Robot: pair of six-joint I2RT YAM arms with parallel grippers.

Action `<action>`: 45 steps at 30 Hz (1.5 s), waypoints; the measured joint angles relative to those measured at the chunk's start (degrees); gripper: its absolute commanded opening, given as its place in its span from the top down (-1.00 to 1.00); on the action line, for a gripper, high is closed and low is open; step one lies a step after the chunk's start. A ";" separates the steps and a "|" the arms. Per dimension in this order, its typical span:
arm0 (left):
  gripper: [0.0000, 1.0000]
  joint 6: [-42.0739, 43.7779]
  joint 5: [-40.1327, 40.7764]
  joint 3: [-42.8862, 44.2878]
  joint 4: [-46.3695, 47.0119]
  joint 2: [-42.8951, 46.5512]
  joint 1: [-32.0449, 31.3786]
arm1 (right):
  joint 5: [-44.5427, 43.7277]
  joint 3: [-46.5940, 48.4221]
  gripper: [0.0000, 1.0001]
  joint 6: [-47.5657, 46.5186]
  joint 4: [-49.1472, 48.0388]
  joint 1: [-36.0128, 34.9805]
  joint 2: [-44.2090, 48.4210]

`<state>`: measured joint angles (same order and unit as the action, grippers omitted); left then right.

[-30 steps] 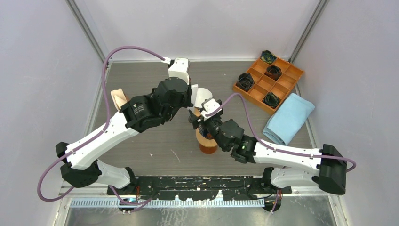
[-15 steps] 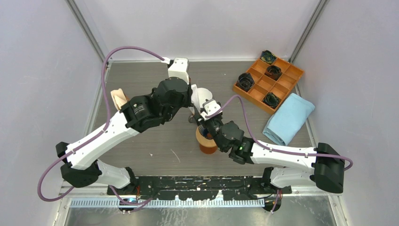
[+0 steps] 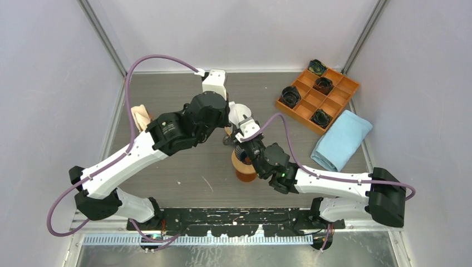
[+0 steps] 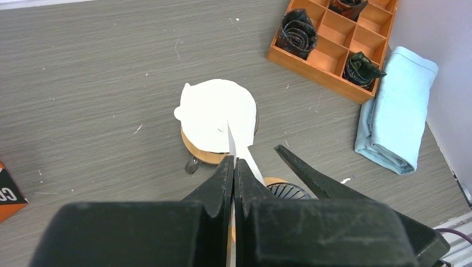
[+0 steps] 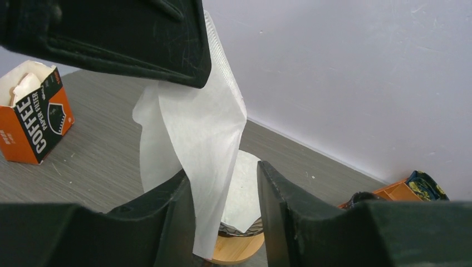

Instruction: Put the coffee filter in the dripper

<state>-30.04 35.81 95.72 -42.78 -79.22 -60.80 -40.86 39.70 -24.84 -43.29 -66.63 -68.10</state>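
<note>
My left gripper (image 4: 234, 161) is shut on the top edge of a white paper coffee filter (image 5: 195, 133), which hangs down from it. The filter's lower part lies between the fingers of my right gripper (image 5: 222, 172). It rests against the left finger (image 5: 167, 222), with a gap to the right one. A dripper (image 4: 286, 192) with a black ribbed cone and an orange-brown body (image 3: 245, 167) stands just below the grippers. Behind it a second dripper on a wooden base (image 4: 195, 147) has another white filter (image 4: 217, 114) lying over it.
An orange "COFFEE FILTER" box (image 5: 33, 117) stands at the left of the table (image 3: 140, 117). At the back right are an orange compartment tray (image 3: 317, 100) holding dark bundles and a folded light-blue cloth (image 3: 340, 139).
My right gripper has crept up and left around the hanging filter, and its fingers have narrowed. The left gripper has kept its hold and shifted slightly.
</note>
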 measured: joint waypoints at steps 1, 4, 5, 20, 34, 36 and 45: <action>1.00 -0.02 -0.09 0.00 -0.04 0.00 0.00 | 0.00 0.00 0.24 -0.24 -0.11 0.00 -0.04; 1.00 -0.07 -0.50 0.00 -0.13 -0.07 0.00 | -0.02 0.00 0.51 -0.92 -0.37 0.00 -0.04; 1.00 -0.07 -0.55 0.00 -0.13 -0.07 0.00 | 0.02 0.00 0.64 -0.98 -0.39 0.00 -0.04; 0.26 -0.02 -1.44 -0.02 0.52 0.20 -0.04 | 1.77 3.93 0.99 1.88 13.57 0.00 2.38; -0.43 0.02 -1.27 -7.63 7.17 15.37 -0.07 | 2.49 18.86 0.99 10.27 38.95 0.00 3.67; -0.48 -0.31 -1.31 -9.35 8.11 17.51 -0.04 | 2.05 21.94 0.99 12.00 42.88 0.00 3.15; -0.63 -5.53 -4.76 -18.73 13.68 19.98 -0.04 | -1.66 31.82 0.99 18.51 58.58 0.00 -1.40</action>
<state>-35.57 31.05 76.99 -29.10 -59.24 -60.84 -42.52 71.53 -6.33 15.29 -66.63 -69.49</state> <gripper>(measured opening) 0.804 0.030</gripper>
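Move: The left hand still holds the coffee filter, whose middle hangs about 4 cm below it and 2 cm right, 1 cm ahead; from the right hand's half-open fingers it lies 2 cm ahead, 1 cm left, 3 cm up. From the right hand the blue dripper is some 5 cm back, 2 cm right and 15 cm down, the filled dripper about 8 cm ahead, 2 cm left and 15 cm down. Right pinches the filter; left releases, withdrawing about 5 cm back-left; right rises some 4 cm, tipping down. ##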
